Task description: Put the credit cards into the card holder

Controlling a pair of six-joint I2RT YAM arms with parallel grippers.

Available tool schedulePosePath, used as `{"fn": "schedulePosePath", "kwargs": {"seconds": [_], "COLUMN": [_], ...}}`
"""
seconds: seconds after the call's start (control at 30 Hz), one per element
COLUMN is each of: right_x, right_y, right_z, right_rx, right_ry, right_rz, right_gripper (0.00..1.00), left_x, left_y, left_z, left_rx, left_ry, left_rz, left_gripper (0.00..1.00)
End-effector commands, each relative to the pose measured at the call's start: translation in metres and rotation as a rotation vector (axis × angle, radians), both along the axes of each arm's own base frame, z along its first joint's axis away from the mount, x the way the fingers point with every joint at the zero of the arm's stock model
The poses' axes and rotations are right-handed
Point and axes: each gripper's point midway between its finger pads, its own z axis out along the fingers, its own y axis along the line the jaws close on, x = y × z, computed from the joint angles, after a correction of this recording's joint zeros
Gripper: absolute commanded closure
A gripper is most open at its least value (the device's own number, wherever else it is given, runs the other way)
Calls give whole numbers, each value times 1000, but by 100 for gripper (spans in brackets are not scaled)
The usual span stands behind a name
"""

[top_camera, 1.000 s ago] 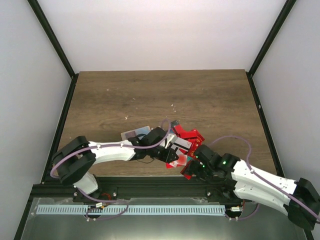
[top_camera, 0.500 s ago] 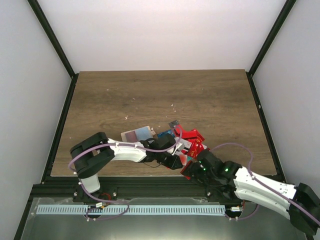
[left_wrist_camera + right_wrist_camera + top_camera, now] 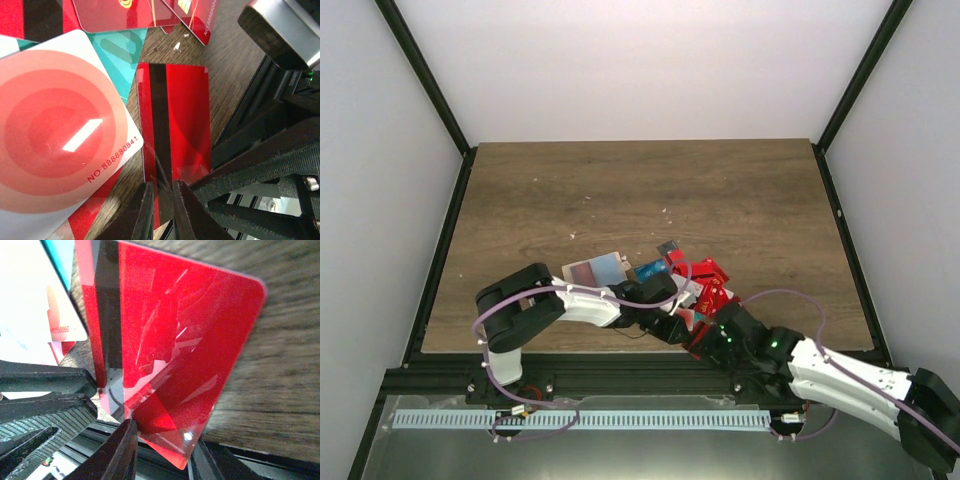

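The credit cards (image 3: 698, 280) lie in a mostly red heap near the table's front edge. One red card with a black stripe (image 3: 182, 115) sits at the heap's near side, its far end flat on the wood (image 3: 180, 330). My left gripper (image 3: 162, 187) is shut on its striped end. My right gripper (image 3: 162, 437) is closing over the card's opposite corner, one finger on either side of it. In the top view the two grippers meet there, left (image 3: 668, 322) and right (image 3: 705, 335). A tan-pink flat rectangle (image 3: 592, 268) left of the heap looks like the card holder.
A white card with red rings (image 3: 55, 125) and a teal card (image 3: 117, 55) lie beside the held card. The black frame rail (image 3: 620, 372) runs right below the grippers. The bare wooden table (image 3: 640, 190) stretches behind the heap, with black posts at its sides.
The left arm's elbow has swung right and its gripper has come down to the heap's near side. The right gripper's fingers have closed in on the red card.
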Motion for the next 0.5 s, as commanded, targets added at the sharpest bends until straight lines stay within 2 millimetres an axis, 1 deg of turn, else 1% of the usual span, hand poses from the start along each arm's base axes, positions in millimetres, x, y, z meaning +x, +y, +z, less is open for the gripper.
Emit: {"fn": "schedulePosePath", "kwargs": {"seconds": [0.0, 0.13, 0.23, 0.37, 0.4, 0.47], "right_x": [8, 9, 10, 8, 7, 7], "right_y": [-8, -10, -12, -13, -14, -17], "right_z": [-6, 0, 9, 19, 23, 31], "right_rx": [-31, -48, -61, -61, -65, -87], "right_ry": [-46, -60, -69, -65, -61, -70], "right_rz": [-36, -27, -24, -14, -10, -2], "right_gripper": [74, 81, 87, 91, 92, 95], "left_x": [-10, -12, -10, -3, 0, 8], "left_y": [1, 1, -2, -1, 0, 7], "left_z": [-15, -16, -9, 14, 26, 43], "left_rx": [16, 13, -3, -32, -44, -45], "left_ry": [44, 52, 43, 9, -11, -49], "left_rz": [-13, -14, -7, 20, 34, 62], "left_gripper": [86, 86, 87, 87, 87, 87]}}
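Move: The loose red card with the black stripe has its middle about 3 cm ahead of the right hand and 1 cm to its left, practically level with the fingers, its near edge already between them. From the left hand, that middle is roughly 2 cm ahead, 3 cm right and 1 cm below. Counted from the right hand, the pink-circle card sits some 6 cm ahead and 8 cm left, the turquoise card about 7 cm ahead and 2 cm left. The red striped card is pinched by its near edge as the right fingers, partly open at first, close nearly shut around it; the right hand first stays low over the table, then rises straight up about 2 cm with the card. The left hand stays at the card's left end with its fingers nearly shut, easing up only about half a centimetre at the last. ##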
